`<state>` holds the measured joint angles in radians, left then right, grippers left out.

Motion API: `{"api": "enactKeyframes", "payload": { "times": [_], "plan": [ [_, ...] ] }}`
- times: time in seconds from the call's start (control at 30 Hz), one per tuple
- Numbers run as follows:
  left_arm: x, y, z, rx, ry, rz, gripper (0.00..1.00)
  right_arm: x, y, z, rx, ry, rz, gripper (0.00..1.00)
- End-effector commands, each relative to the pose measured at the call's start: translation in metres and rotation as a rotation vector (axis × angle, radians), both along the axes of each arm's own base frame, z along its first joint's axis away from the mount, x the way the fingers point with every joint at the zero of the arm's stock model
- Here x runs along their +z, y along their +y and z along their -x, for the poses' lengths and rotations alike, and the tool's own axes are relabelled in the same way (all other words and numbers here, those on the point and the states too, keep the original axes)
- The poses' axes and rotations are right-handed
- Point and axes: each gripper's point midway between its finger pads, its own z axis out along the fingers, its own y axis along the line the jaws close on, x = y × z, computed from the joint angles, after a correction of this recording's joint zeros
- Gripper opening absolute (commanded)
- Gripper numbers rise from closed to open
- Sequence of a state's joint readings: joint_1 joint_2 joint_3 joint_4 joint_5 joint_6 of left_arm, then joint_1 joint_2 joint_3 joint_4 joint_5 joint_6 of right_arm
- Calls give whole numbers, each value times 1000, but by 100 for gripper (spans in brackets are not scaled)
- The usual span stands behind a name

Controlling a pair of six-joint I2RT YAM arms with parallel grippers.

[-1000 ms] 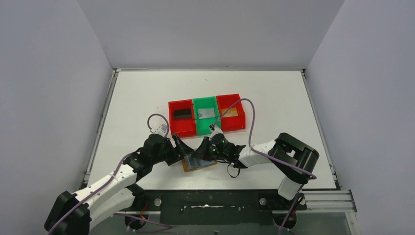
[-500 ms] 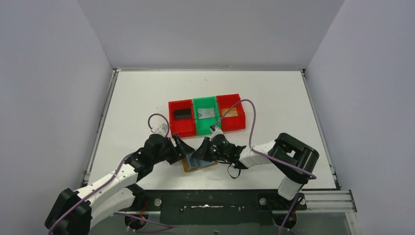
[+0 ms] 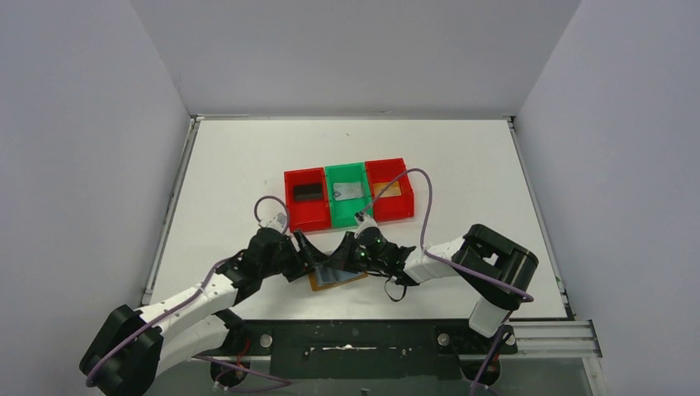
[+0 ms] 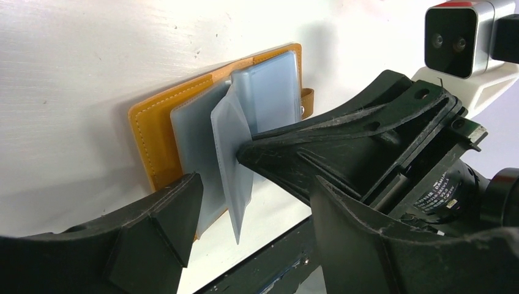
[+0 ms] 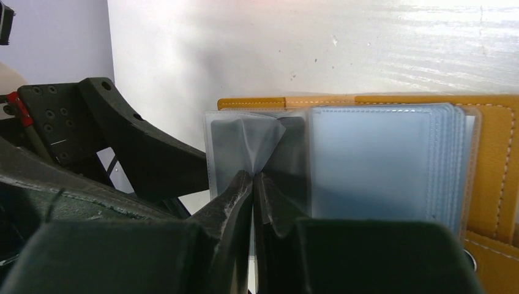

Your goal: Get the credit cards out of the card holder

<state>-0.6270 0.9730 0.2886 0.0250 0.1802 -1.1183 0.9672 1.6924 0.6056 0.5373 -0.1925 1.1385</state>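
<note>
The tan card holder (image 3: 351, 279) lies open on the table between the two arms, with its pale blue-grey sleeves (image 5: 373, 159) fanned out. My right gripper (image 5: 253, 174) is shut on one sleeve (image 4: 229, 141) and holds it lifted off the stack. My left gripper (image 4: 251, 226) is open, its fingers on either side of that lifted sleeve's hanging corner and apart from it. The credit cards lie in the bins. The black one (image 3: 307, 191) is in the left red bin, the silver-grey one (image 3: 347, 190) in the green bin, and the orange-brown one (image 3: 390, 189) in the right red bin.
Three bins stand in a row behind the holder: red (image 3: 294, 213), green (image 3: 346, 216) and red (image 3: 406, 204). The table's near edge and a black rail (image 3: 355, 338) run just in front of the holder. Purple cables loop over both wrists.
My left gripper has narrowed a little and shifted slightly right toward the holder. My right gripper still pinches the lifted sleeve.
</note>
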Motion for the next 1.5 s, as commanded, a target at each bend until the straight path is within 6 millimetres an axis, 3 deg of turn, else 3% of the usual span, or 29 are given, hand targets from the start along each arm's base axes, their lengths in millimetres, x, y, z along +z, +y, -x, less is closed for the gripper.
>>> {"api": "enactKeyframes", "payload": {
  "times": [0.0, 0.43, 0.63, 0.8, 1.17, 1.33, 1.47],
  "plan": [
    [14, -12, -7, -25, -60, 57, 61, 38, 9, -9, -5, -73, -107, 5],
    [-1, -10, -2, -39, -34, 22, 21, 36, 6, -9, -10, -72, -107, 7],
    [-10, -9, -1, -60, -25, -16, 5, 35, 3, -11, -18, -80, -85, 19],
    [-15, -7, -2, -76, -24, -52, 0, 26, -18, -18, -86, -90, 76, 41],
    [-6, -6, -1, -183, -28, -169, 0, 15, -84, -32, -249, -136, 473, 48],
    [4, -7, -5, -251, -17, -243, 0, -2, -80, -22, -183, -102, 517, 46],
    [-2, 0, -7, -293, 38, -347, 0, -12, -77, -16, -153, -87, 535, 46]
  ]
}}
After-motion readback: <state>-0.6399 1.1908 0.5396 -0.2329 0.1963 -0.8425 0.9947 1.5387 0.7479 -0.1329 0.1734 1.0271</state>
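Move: The raised grey sleeve leaf of the card holder has its middle about 2 cm ahead of my left hand, 1 cm to its right and 2 cm lower, between its open fingers; the left red box is some 16 cm ahead and 2 cm left of that hand. My right hand already pinches the leaf, whose middle lies 1 cm below it, level otherwise. From that hand the pale sleeve stack is about 5 cm right, 1 cm ahead and 3 cm down, the clasp some 9 cm right, 1 cm ahead and 4 cm down. I sink my left hand about 3 cm while shutting its fingers on the near part of the leaf, then lift it some 2 cm, tipping the fingers steeper. As they shut, I open my right fingers about halfway, let go and carry that hand 7–8 cm right over the pale stack towards the clasp edge, rising slightly, then sinking, rolling some 30 degrees to point further down. ##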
